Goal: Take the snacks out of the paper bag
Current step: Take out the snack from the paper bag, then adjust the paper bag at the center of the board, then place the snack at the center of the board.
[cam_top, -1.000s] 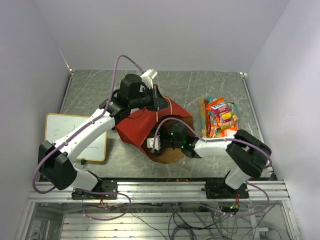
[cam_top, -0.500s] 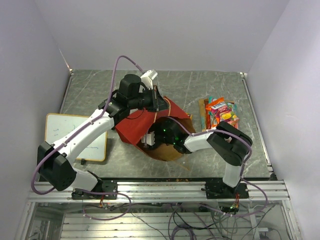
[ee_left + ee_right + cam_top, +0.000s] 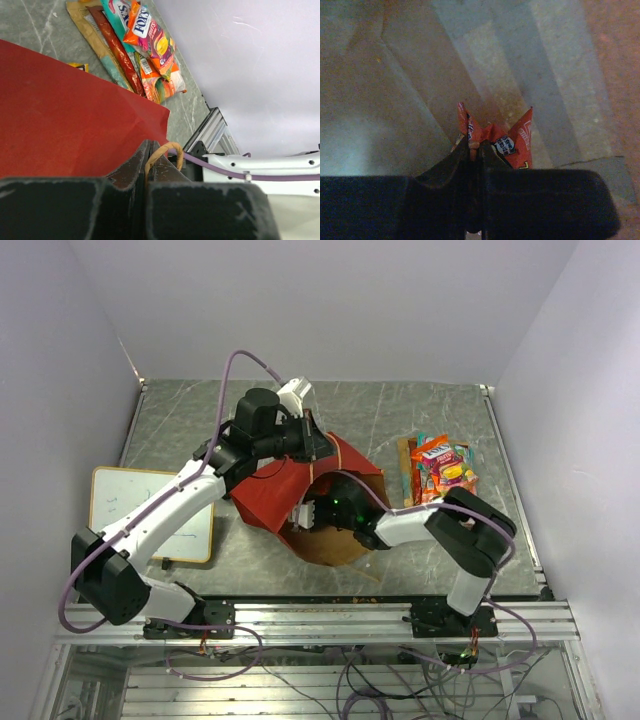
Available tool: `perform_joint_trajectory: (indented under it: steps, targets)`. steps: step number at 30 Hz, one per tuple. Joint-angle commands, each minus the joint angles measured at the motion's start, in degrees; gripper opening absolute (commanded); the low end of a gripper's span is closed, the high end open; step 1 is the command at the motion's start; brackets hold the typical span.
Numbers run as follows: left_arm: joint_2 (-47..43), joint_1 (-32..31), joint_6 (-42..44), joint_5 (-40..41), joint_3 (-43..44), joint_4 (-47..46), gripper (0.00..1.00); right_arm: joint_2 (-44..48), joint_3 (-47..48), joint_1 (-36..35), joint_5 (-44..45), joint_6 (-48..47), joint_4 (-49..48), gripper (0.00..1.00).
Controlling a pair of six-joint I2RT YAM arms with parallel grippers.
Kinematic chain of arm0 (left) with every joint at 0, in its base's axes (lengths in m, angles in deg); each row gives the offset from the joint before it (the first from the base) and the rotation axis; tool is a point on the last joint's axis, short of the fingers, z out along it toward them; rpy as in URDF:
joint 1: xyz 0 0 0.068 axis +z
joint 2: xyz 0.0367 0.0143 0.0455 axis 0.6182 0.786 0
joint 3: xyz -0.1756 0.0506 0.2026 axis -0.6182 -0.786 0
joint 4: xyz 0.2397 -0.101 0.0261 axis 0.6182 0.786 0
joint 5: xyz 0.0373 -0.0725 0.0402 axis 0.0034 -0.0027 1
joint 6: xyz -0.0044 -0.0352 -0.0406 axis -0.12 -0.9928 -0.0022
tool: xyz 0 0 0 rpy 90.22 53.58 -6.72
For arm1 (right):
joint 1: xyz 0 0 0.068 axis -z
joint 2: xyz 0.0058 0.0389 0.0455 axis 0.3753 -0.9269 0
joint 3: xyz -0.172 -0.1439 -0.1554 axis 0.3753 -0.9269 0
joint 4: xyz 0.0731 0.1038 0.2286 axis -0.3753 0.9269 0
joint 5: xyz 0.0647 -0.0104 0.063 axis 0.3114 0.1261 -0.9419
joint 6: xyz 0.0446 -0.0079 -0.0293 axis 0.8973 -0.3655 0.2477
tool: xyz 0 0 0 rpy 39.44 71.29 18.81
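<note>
The paper bag (image 3: 275, 492), red outside and brown inside, lies on its side with its mouth toward the near right. My left gripper (image 3: 318, 446) is shut on the bag's cord handle (image 3: 162, 151) and holds the upper edge up; the red bag wall (image 3: 70, 125) fills the left wrist view. My right gripper (image 3: 305, 512) is inside the bag's mouth, shut on a red snack packet (image 3: 512, 141) against the brown kraft inside (image 3: 420, 75). Several snacks (image 3: 442, 472) lie in a pile on the table to the right, and also show in the left wrist view (image 3: 145, 42).
A yellow-framed whiteboard (image 3: 150, 512) lies at the left of the grey table (image 3: 420, 405). A small yellow packet (image 3: 77, 65) peeks from behind the bag's edge. The aluminium rail (image 3: 320, 620) runs along the near edge.
My right gripper has gone further left into the bag's mouth, and its elbow has swung in. My left gripper has kept its hold on the handle and hardly moved.
</note>
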Motion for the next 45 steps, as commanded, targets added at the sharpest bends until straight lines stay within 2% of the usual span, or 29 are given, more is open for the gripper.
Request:
perform_joint_trajectory:
  steps: [1,5,9,15,21,24,28,30,35,37,42,45]
  targets:
    - [-2.0,0.1,-0.1,1.9,-0.2,-0.6,0.07,8.6,-2.4,0.2,-2.9,3.1,0.7,0.02]
    - [-1.5,0.1,-0.7,1.9,-0.2,-2.2,0.07,16.6,-5.3,0.1,-6.9,5.5,5.4,0.00]
    - [-0.8,0.1,-2.0,1.5,-0.4,-4.3,0.07,24.8,-6.8,0.1,-12.8,7.4,15.3,0.00]
    - [1.0,0.3,-3.9,-0.3,-0.4,-8.7,0.07,40.1,-8.1,0.2,-10.2,10.5,30.0,0.00]
    - [4.5,0.3,-9.4,-3.2,2.6,-15.3,0.07,52.9,0.8,0.2,1.9,10.4,44.2,0.00]
    - [4.8,0.5,-16.6,-3.3,1.7,-23.1,0.07,55.8,7.0,0.2,6.2,9.4,45.4,0.00]
    - [4.0,2.5,-26.5,-4.2,-1.4,-33.7,0.07,53.9,17.7,0.3,9.2,9.3,43.8,0.00]
    - [2.3,4.5,-28.7,-3.8,-3.4,-35.3,0.07,52.2,21.5,0.2,11.6,10.7,40.7,0.00]
    - [-6.3,11.9,-30.7,0.9,-13.1,-29.1,0.07,47.2,26.3,0.2,18.5,12.8,33.1,0.00]
    - [-9.9,14.3,-29.5,2.8,-15.7,-21.1,0.07,45.6,27.3,0.2,22.0,13.5,30.8,0.00]
    - [-14.1,17.9,-21.5,8.7,-15.7,-1.9,0.07,41.5,29.9,1.1,30.5,15.8,29.9,0.00]
    - [-15.7,20.9,-17.8,12.7,-14.1,5.6,0.07,40.1,30.9,4.1,33.2,18.9,30.9,0.00]
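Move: The right gripper, inside the bag, already has the red snack pinched. The snack pile for this hand lies about 34 cm to its right and 9 cm farther out, at nearly its height; a yellow packet lies about 17 cm to its right and 7 cm ahead. The left gripper already holds the bag's cord handle, the bag's middle some 20 cm below it, about 3 cm ahead and 3 cm to its left. Keep the red snack pinched and pull the right gripper up out of the bag about 40 cm, drawing back some 9 cm before coming forward again and drifting 12 cm to the right, fingers tipping up and swinging clockwise. Keep the left gripper shut on the handle; raise it about 6 cm, then swing it left and down, ending some 12 cm left and 5 cm forward, turned counter-clockwise. ##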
